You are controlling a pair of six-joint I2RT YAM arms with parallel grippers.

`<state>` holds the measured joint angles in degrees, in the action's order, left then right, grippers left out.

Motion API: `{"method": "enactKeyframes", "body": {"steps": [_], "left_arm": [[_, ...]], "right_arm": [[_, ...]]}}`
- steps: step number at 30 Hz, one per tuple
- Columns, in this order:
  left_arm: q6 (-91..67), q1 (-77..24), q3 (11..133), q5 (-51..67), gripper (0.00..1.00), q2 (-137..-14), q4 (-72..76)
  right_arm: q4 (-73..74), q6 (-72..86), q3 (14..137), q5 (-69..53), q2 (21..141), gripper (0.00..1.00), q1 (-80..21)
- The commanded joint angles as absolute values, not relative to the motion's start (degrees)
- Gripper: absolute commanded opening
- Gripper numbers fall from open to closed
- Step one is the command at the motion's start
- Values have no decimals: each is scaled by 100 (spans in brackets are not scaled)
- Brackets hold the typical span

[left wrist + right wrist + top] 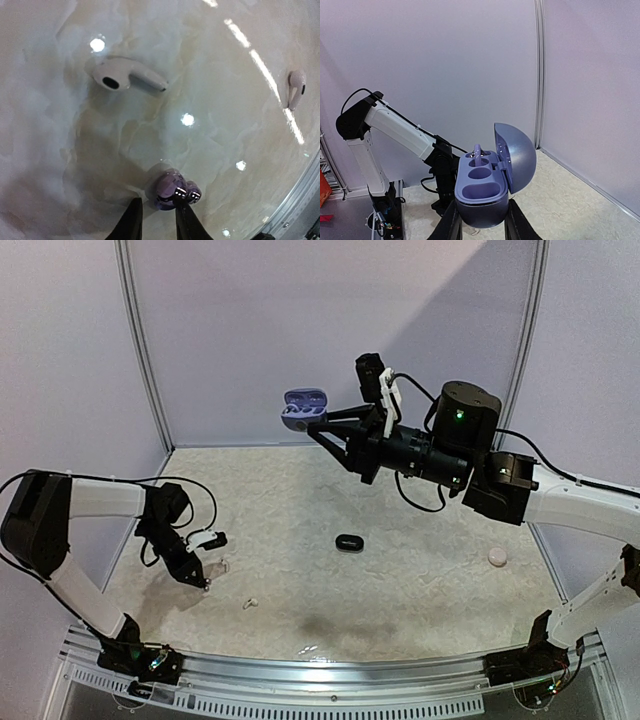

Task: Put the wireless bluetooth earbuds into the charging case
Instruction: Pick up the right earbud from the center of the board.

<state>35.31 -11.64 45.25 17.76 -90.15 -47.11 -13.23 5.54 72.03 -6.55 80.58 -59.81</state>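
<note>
My right gripper (312, 422) (482, 209) is raised high over the table's far side, shut on the body of a blue-purple charging case (304, 405) (481, 192). The case's lid stands open. One purple earbud (478, 153) sits in its far socket and the near sockets are empty. Low over the table at the left, my left gripper (205, 580) (157, 197) has its jaws narrowly apart. A shiny purple earbud (169, 186) lies on the table at its tips. The right fingertip (180, 202) touches it; a gap shows on the left side.
Two white stemmed earbuds lie on the table, one (127, 76) ahead of my left gripper and one (296, 88) to its right near the metal front rail (330, 665). A small black case (348, 542) sits mid-table. A pale round thing (497, 556) lies at the right.
</note>
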Motion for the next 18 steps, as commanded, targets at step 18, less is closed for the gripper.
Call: {"method": "enactKeyframes", "body": {"steps": [18], "left_arm": [[3416,-1533,4654,1982,0,-9165,-4622]], "right_arm": [[-1138,545,7162,-431,7867,0,-5949]]}}
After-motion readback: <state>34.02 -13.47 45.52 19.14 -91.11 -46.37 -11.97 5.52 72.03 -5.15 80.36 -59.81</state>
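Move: The purple earbud lies right at the left hand's fingertips, about 1 cm right of their midpoint and some 1 cm lower. Of the two white earbuds, one lies about 5 cm ahead and 4 cm right of that hand, the other about 4 cm back and 10 cm right. From the raised right hand, the purple earbud is about 30 cm left, roughly level fore and aft, and some 41 cm below. The purple earbud is crowded to the robot's right by the left hand, which creeps about 1 cm that way, low over the table and still pointing down. Its fingers close from about a quarter open to fully shut, their tips against the earbud's near left edge rather than around its body. The right hand keeps holding up the open case. ##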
